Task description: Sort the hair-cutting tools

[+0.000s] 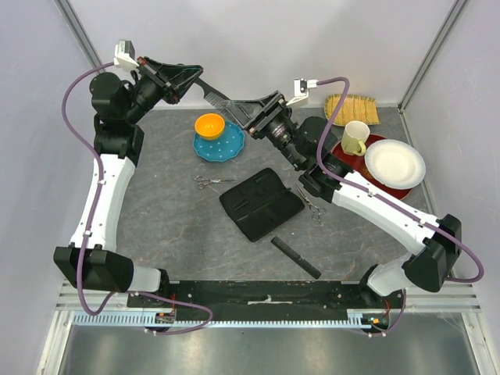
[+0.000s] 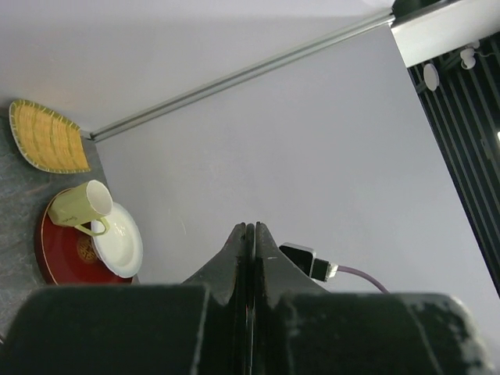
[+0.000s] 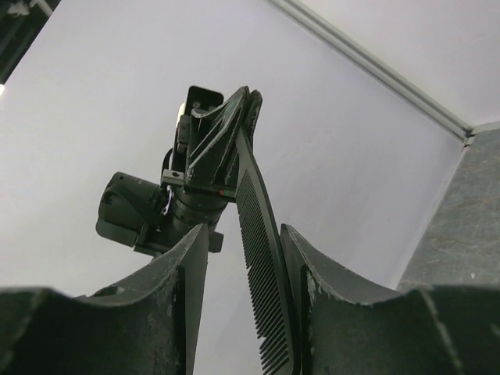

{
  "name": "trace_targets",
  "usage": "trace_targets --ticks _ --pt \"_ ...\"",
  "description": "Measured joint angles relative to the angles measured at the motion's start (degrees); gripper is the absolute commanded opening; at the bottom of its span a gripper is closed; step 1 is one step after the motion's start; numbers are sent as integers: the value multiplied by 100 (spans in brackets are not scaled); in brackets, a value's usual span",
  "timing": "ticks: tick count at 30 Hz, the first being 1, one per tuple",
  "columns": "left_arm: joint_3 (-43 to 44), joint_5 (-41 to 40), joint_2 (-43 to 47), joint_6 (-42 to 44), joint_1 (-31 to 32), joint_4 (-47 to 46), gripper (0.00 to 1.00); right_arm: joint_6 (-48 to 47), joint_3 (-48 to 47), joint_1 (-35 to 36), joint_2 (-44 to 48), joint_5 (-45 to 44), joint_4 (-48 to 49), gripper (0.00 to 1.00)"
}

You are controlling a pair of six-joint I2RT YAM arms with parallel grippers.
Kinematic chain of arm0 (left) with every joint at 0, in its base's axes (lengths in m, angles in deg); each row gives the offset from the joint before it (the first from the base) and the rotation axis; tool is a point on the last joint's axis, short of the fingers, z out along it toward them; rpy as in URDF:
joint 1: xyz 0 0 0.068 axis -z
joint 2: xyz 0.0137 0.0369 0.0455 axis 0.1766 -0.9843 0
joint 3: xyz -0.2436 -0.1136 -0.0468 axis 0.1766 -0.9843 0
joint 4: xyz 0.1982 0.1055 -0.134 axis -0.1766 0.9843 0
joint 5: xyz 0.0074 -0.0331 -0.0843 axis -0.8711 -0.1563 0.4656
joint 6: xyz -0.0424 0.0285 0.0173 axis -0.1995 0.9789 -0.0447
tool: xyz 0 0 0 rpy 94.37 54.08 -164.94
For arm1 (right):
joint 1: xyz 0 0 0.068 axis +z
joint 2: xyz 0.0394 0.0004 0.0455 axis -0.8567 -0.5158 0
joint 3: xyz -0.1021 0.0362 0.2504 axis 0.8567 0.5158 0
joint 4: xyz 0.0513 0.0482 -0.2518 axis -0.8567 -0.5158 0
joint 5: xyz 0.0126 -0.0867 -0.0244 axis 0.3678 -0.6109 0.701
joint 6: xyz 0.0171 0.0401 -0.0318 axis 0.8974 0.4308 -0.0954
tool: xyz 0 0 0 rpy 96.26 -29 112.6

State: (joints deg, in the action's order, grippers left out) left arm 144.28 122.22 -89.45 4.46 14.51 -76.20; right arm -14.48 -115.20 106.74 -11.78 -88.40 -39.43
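Note:
My left gripper point(image 1: 190, 78) is raised above the back of the table and shut on one end of a black comb point(image 1: 223, 95). In the left wrist view its fingers point(image 2: 251, 234) are pressed together on the comb's thin edge. The comb point(image 3: 264, 258) reaches between the open fingers of my right gripper point(image 3: 244, 230), close to the right finger; this gripper also shows in the top view point(image 1: 251, 109). A second black comb point(image 1: 295, 257) lies near the front. One pair of silver scissors point(image 1: 211, 182) lies left of the black case point(image 1: 261, 203), another pair point(image 1: 310, 201) lies right of it.
A teal plate point(image 1: 228, 147) with an orange bowl point(image 1: 208, 124) sits at the back. A red plate point(image 1: 391, 190) holds a white plate point(image 1: 394, 162) and a yellow-green cup point(image 1: 355, 137). A bamboo mat point(image 1: 351, 109) lies at the back right.

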Motion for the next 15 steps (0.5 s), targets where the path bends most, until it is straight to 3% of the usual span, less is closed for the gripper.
trace_targets --ticks 2,3,5,7,9,10,11,13,15 --pt "-4 61 -11 -15 0 -155 2 74 -59 -9 -37 157 2 43" --pt "-11 94 -13 -28 2 -229 2 105 -61 -22 -42 214 9 33" --pt "-15 118 -13 -42 4 -352 2 184 -61 -42 -42 321 7 23" --pt "-22 140 -13 -70 4 -446 6 245 -61 -72 -44 369 4 5" --pt "-48 146 -13 -83 4 -535 26 313 -61 -94 -44 413 7 0" --pt "-66 153 -13 -96 4 -575 48 343 -61 -116 -44 424 4 0" --pt "-98 157 -13 -94 4 -612 58 363 -61 -129 -44 433 4 0" --pt "-229 245 2 -116 2 -693 74 374 -61 -157 -42 446 -4 0" --pt "-372 332 13 -85 4 -719 82 365 -57 -210 -35 450 -59 0"
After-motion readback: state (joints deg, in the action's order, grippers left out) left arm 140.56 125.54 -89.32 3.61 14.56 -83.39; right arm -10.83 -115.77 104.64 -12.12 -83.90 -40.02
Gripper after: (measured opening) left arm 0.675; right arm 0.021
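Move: Between the two hands, high over the table, hangs the comb, its handle end already pinched by the left fingers. Its middle is about 4 cm back and 4 cm right of the left hand; from the half-open right hand it is roughly 3 cm ahead, 4 cm left and 1 cm higher. Some 46 cm below the right hand, the orange bowl stands about 12 cm ahead and 9 cm left; the scissors lie roughly 3 cm back, 9 cm left. Closing from half open, the right fingers pinch the toothed part of the comb between their pads while the right hand stays nearly in place. Only then does the left hand let go of the handle, its fingers opening to about two thirds; it first eases up about 1.5 cm, then sinks about 2 cm. ##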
